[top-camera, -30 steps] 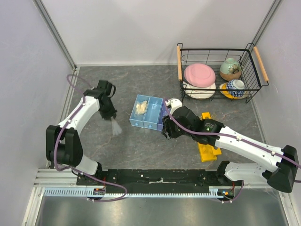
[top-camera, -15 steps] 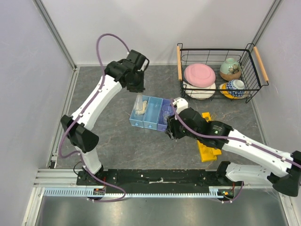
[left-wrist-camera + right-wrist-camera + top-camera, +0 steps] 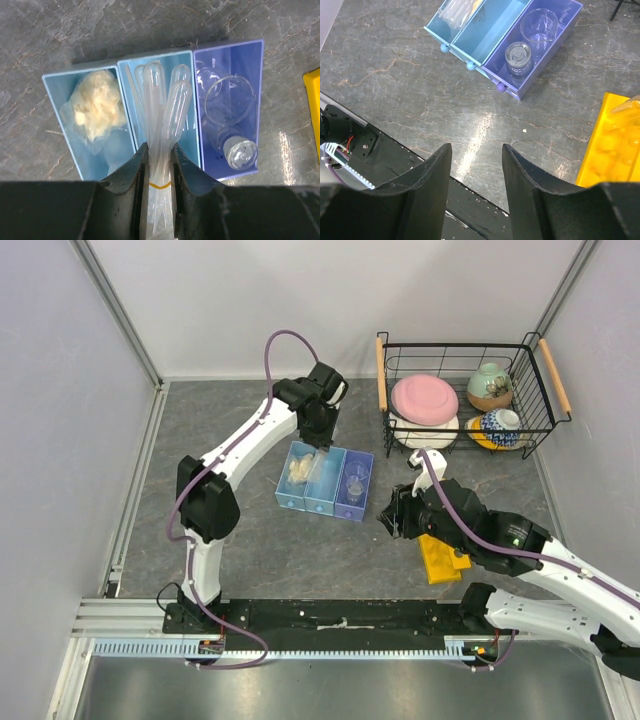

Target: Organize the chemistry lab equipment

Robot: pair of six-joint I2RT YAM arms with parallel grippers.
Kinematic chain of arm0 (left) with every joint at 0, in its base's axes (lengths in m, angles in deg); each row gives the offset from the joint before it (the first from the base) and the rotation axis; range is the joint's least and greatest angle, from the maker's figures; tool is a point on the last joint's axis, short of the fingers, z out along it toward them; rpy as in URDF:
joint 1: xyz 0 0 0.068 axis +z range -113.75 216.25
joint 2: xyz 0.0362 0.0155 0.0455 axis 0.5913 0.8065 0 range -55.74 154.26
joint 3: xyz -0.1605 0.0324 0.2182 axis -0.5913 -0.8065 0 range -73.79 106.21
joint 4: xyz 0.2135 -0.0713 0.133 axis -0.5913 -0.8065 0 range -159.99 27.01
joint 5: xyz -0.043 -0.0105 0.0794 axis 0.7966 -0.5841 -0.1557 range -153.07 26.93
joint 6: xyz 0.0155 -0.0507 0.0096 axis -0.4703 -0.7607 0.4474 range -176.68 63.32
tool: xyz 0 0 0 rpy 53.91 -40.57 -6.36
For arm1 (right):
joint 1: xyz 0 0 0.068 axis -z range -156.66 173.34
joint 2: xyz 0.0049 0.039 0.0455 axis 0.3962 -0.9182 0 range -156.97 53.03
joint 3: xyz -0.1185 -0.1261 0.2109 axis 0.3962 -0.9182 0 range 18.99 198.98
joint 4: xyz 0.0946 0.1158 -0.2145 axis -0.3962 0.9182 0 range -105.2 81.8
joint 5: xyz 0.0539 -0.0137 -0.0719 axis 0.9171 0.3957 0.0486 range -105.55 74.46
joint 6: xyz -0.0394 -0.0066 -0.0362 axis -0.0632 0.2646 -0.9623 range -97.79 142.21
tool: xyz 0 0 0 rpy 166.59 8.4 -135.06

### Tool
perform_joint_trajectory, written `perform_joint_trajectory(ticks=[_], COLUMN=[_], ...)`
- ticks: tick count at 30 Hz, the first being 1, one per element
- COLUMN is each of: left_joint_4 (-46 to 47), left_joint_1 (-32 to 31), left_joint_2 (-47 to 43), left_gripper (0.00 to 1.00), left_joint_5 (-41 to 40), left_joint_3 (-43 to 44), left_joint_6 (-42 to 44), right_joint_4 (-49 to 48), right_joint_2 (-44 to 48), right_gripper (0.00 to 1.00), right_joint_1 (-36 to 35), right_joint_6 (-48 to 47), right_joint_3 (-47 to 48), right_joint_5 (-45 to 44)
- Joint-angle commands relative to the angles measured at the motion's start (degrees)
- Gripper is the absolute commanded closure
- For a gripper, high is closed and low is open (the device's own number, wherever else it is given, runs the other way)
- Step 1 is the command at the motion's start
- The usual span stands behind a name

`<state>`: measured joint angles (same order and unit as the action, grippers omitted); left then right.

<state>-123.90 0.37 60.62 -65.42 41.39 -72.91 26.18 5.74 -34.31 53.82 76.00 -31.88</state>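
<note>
My left gripper (image 3: 159, 150) is shut on a bundle of thin clear test tubes (image 3: 160, 100) bound with a yellow band. The bundle hangs over the middle compartment of the blue tray (image 3: 190, 50). A cream lump (image 3: 97, 105) lies in the left compartment, and a small clear beaker (image 3: 227, 95) and a thick-based glass cup (image 3: 241, 152) lie in the right one. From above, the left gripper (image 3: 322, 445) points down at the tray (image 3: 310, 508). My right gripper (image 3: 388, 515) hovers open and empty to the tray's right. The right arm partly covers the yellow rack (image 3: 440, 555).
A black wire basket (image 3: 465, 390) with wooden handles stands at the back right, holding a pink plate (image 3: 424, 398) and ceramic bowls. The right wrist view shows the rack's edge (image 3: 615, 150) at the right and the black base rail (image 3: 380, 145) at the near side.
My left arm swung from the table's left side to above the tray, carrying the test tubes. My right arm drew back from the tray toward the right.
</note>
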Motion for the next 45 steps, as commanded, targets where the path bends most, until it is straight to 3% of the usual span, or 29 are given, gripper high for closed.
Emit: perform_joint_trajectory(ticks=[1, 23, 39, 45], left_joint_4=[5.53, 14.32, 17.14, 17.22], left_joint_1=[-0.42, -0.51, -1.12, -1.74], left_joint_2=[2.03, 2.47, 8.00, 9.15], left_gripper=[0.91, 0.95, 0.95, 0.89], left_joint_5=[2.00, 2.17, -0.89, -3.01], left_joint_3=[-0.12, -14.71, -14.98, -14.80], left_joint_6=[1.82, -2.14, -6.96, -10.40], right_joint_4=[1.86, 2.21, 2.56, 2.82], right_joint_2=[0.53, 1.06, 1.85, 2.55], right_gripper=[0.48, 0.48, 0.48, 0.48], right_joint_1=[-0.27, -0.27, -0.27, -0.27], right_joint_6=[1.61, 2.22, 2.13, 1.96], right_joint_3=[-0.32, -1.73, -2.35, -2.52], right_joint_5=[-1.85, -1.94, -1.94, -2.12])
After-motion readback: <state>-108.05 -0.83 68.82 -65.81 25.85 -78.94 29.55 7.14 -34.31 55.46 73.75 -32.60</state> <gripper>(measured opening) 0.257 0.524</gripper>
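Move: My left hand already holds the banded pipette bundle over the blue middle compartment, whose middle lies about 15 cm below, 2 cm back and 1 cm right. At much the same depth, the compartment with the powder bag is some 6 cm to my left, and the purple one with the glassware about 8 cm to my right, both roughly 2 cm back. From my right hand the middle compartment lies about 18 cm ahead, 13 cm left and 23 cm down. I lower my left hand almost straight down, about 13 cm, taking the pipette bundle into the middle compartment between bag and glassware. I ease nearly to a halt some 10 cm down, then sink the rest, tipping the fingers slightly steeper and keeping their grip. My empty right hand settles a couple of centimetres, mostly down. ##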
